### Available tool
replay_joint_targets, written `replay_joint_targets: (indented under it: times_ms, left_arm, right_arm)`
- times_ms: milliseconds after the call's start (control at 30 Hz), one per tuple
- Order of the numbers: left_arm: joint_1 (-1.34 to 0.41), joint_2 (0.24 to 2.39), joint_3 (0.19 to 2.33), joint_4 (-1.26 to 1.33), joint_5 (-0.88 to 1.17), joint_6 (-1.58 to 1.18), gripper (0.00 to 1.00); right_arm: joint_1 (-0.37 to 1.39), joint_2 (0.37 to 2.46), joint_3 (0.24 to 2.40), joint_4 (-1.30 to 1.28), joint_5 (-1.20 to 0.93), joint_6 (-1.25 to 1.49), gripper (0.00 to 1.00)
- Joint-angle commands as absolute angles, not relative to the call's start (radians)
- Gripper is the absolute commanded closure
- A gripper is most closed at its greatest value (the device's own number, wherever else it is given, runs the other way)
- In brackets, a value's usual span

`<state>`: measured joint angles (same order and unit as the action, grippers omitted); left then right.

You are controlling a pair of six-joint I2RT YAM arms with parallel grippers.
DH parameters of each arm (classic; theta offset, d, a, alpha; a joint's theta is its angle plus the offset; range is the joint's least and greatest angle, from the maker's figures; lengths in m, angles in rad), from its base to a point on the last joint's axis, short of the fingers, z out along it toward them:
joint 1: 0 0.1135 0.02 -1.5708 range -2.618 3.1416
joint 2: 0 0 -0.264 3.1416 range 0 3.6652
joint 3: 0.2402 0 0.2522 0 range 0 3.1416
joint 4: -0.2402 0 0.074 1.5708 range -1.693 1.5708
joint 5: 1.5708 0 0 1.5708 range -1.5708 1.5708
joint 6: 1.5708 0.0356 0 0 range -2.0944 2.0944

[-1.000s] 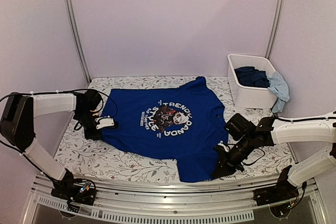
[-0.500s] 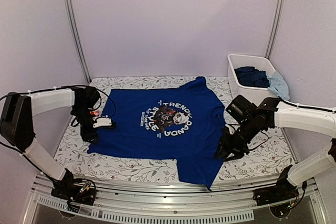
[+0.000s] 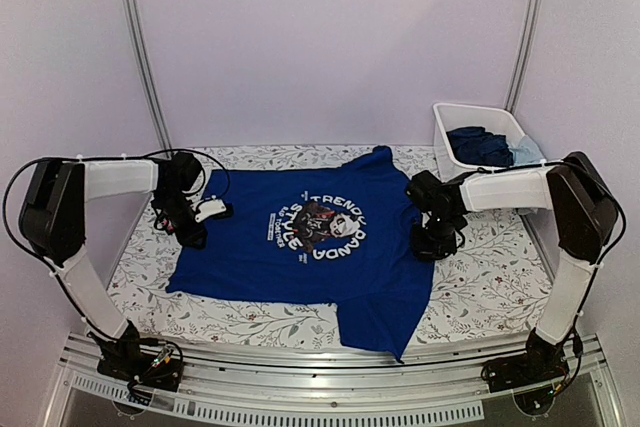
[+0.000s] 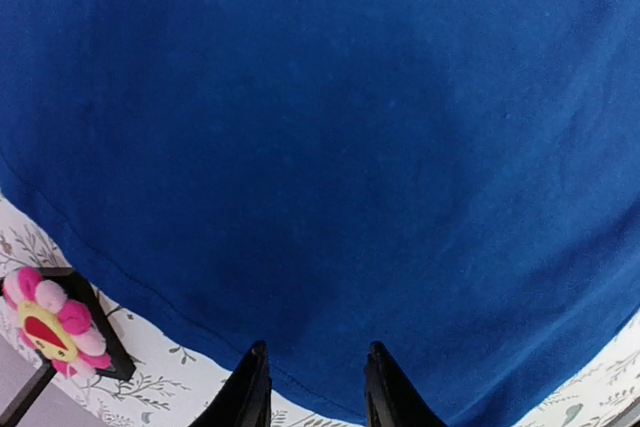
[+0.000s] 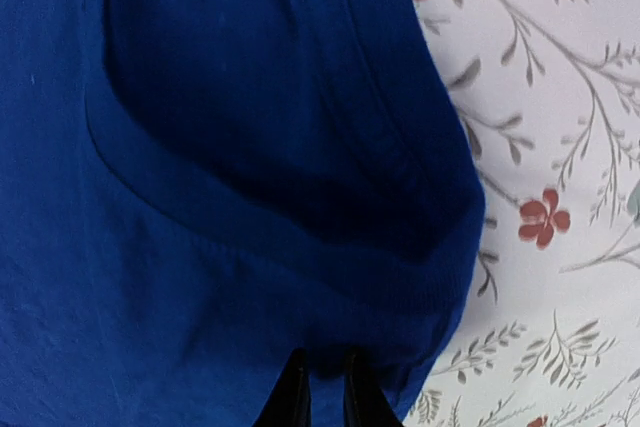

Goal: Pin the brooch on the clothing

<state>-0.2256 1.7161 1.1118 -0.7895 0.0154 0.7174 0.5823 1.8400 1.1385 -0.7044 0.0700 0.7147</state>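
The royal-blue T-shirt (image 3: 300, 247) with white lettering lies spread flat on the flowered cloth, hem to the left and collar to the right. My left gripper (image 4: 315, 355) is open and empty just above the hem at the shirt's left edge (image 3: 196, 235). The pink flower brooch (image 4: 50, 317) rests on a small dark square tray (image 4: 100, 332) beside the hem, left of that gripper. I cannot make it out in the top view. My right gripper (image 5: 327, 372) has its jaws nearly together, with a fold of the collar (image 5: 400, 277) between them, at the shirt's right side (image 3: 430, 245).
A white bin (image 3: 470, 179) with bunched dark-blue and light-blue clothes (image 3: 482, 145) stands at the back right. Metal frame posts rise at the back corners. The flowered cloth (image 3: 500, 277) shows bare to the right of the shirt and along the front.
My right arm swung from the near sleeve at the front back to the collar. My left gripper moved farther back along the hem. The shirt's near sleeve shifted and its left part lies flatter.
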Motion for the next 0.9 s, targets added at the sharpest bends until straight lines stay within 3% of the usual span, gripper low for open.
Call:
replay_joint_targets:
  times_ms: [0,267,467,767,867]
  left_arm:
    - [-0.225,1.761,1.057,-0.657,-0.104,0.675,0.67]
    - [-0.243,1.848,1.055,-0.584,-0.163,0.674,0.68]
    - [-0.252,1.801,1.079,-0.654,-0.088,0.68,0.65]
    - [-0.306,1.665,1.091,-0.804,0.014,0.66,0.63]
    - [-0.316,1.637,1.028,-0.795,0.05,0.653,0.64]
  right_arm:
    - [0.513,1.992,1.192,-0.684,0.207,0.668,0.89]
    - [0.435,2.067,1.291,-0.675,0.248,0.595,0.91]
    - [0.441,2.032,1.335,-0.703,0.175,0.532,0.9]
    - [0.669,1.784,1.292,-0.69,0.105,0.471,0.88]
    - [0.763,1.752,1.215,-0.671,0.064,0.549,0.94]
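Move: The right hand's fingertips are at the clothing's near shoulder, cloth right beneath them and about 1 cm below. From there the neckline tag lies some 9 cm ahead and 2 cm left, the printed panda about 7 cm ahead and 24 cm left, and the near sleeve some 18 cm back and 10 cm left. The left hand hovers about 4 cm above the cloth, the hem edge roughly 3 cm to its left and level; the brooch lies some 8 cm ahead and 7 cm left. With its nearly closed fingertips low on the shoulder, the right hand sweeps forward about 9 cm along the cloth, drifting some 3 cm left towards the neckline, then lifts about 6.5 cm while swinging left and back towards the print, the wrist turning counter-clockwise some 15 degrees. The left hand dips about 3.5 cm towards the cloth beside the hem, edging left and forward, then rises to just above its starting height and moves back to the right, fingers still partly open. ##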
